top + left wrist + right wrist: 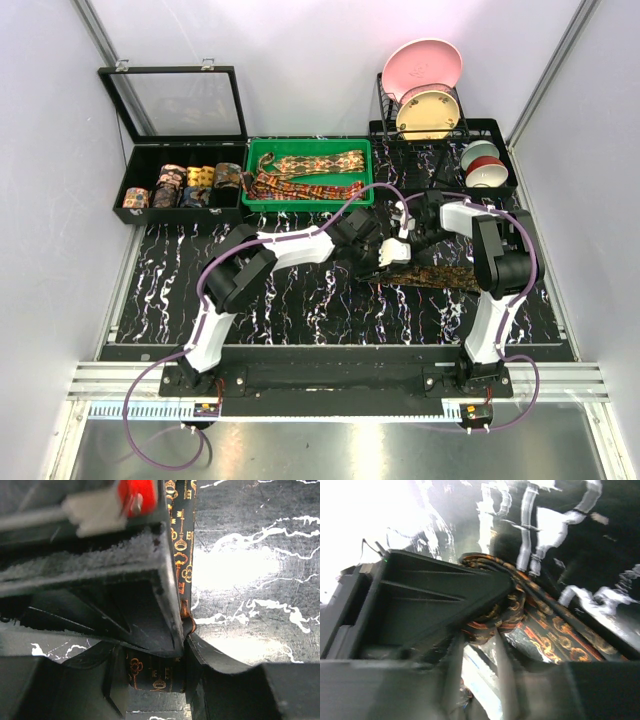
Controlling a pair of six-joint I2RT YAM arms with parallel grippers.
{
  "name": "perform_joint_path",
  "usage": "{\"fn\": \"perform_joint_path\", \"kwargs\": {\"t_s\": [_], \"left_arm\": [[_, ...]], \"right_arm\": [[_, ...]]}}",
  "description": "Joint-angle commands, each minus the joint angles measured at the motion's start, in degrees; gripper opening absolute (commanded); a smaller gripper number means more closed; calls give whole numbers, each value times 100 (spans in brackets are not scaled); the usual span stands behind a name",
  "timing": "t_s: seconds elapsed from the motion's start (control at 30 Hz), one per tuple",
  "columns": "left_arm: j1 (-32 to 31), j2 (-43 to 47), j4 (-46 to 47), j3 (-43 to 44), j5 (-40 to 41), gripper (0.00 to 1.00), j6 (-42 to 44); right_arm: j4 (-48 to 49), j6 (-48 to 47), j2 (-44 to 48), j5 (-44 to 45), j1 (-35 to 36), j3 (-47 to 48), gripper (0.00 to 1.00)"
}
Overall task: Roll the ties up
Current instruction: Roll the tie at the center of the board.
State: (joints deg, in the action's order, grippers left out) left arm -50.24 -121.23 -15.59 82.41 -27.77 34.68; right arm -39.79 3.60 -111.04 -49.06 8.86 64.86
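One of the ties (440, 278), dark with gold and orange keys, lies flat on the black marbled table at centre right. Its near end is bunched where both grippers meet. My left gripper (372, 252) is shut on that end. In the left wrist view the cloth (182, 540) sits pinched between the jaws of my left gripper (155, 680), and a strip runs away up the view. My right gripper (402, 245) is pressed close from the right. In its blurred wrist view the right gripper (477, 640) has the folded tie (555, 635) at its tips, with light showing between the fingers.
A green tray (258, 160) at the back centre holds loose ties (310, 163). To its left, an open black box (140, 165) holds several rolled ties (185, 185). A dish rack with plates (425, 85) and bowls (482, 165) stands at the back right.
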Motion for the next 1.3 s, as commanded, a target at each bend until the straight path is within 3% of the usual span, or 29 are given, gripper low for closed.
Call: {"fn": "perform_joint_path", "kwargs": {"t_s": [0.0,0.03,0.17,0.3,0.47,0.63,0.77,0.87,1.03,1.2,1.27], "left_arm": [[-21,-498,-1807,-533,465,0,-84],[-30,-498,-1798,-542,465,0,-75],[-4,-428,-1754,-621,308,1,-75],[58,-95,-1438,-761,18,21,-84],[163,275,-358,-911,-272,36,-207],[207,381,266,-823,-659,60,-172],[234,556,855,-1068,-949,69,-398],[260,766,1531,-1420,-1116,77,-645],[374,996,3578,-2220,-1135,96,-1621],[401,935,5308,-2791,-1116,98,-1964],[409,734,5566,-2783,-1231,97,-2026]], "right_arm": [[218,54,4,291,195,202,5],[183,1,-5,413,195,202,0],[-29,-122,13,625,169,89,0],[-37,-52,-110,836,177,18,0],[-125,27,-268,1065,133,35,0],[-283,10,-383,1205,81,123,0],[-459,10,-409,1372,80,211,0],[-565,27,-470,1513,80,264,0],[-767,27,-567,1829,80,369,0],[-855,80,-637,2005,80,492,0],[-942,63,-752,2005,124,589,0]]}}
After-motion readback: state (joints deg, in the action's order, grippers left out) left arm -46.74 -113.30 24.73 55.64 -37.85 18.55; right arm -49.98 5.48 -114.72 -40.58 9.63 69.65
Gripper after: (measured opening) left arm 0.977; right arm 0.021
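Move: The tie's roll is already in the left fingers, its middle about 1 cm to the right of that hand's point and level with it. From the right hand the roll lies some 2 cm to the left and about 1 cm lower. The loose strip of the tie runs off to the right, its middle roughly 9 cm to the right of the right hand, 1 cm back and 3 cm lower; the green tray's middle is about 22 cm ahead and 17 cm to the left of the left hand. The right fingers shut first, pinching the tie at the roll's right side, where the strip leaves it, and keep that pinch while the hand eases about 1 cm left, then sinks and draws back to the right by 2 to 3 cm, tipping some 10 degrees steeper. Once the right has closed, the left fingers spread wide and let go of the roll, and that hand backs off about 2 cm towards the base, rising and shifting left about 1 cm each, while its fingers level out by some 20 degrees to point more to the right. ##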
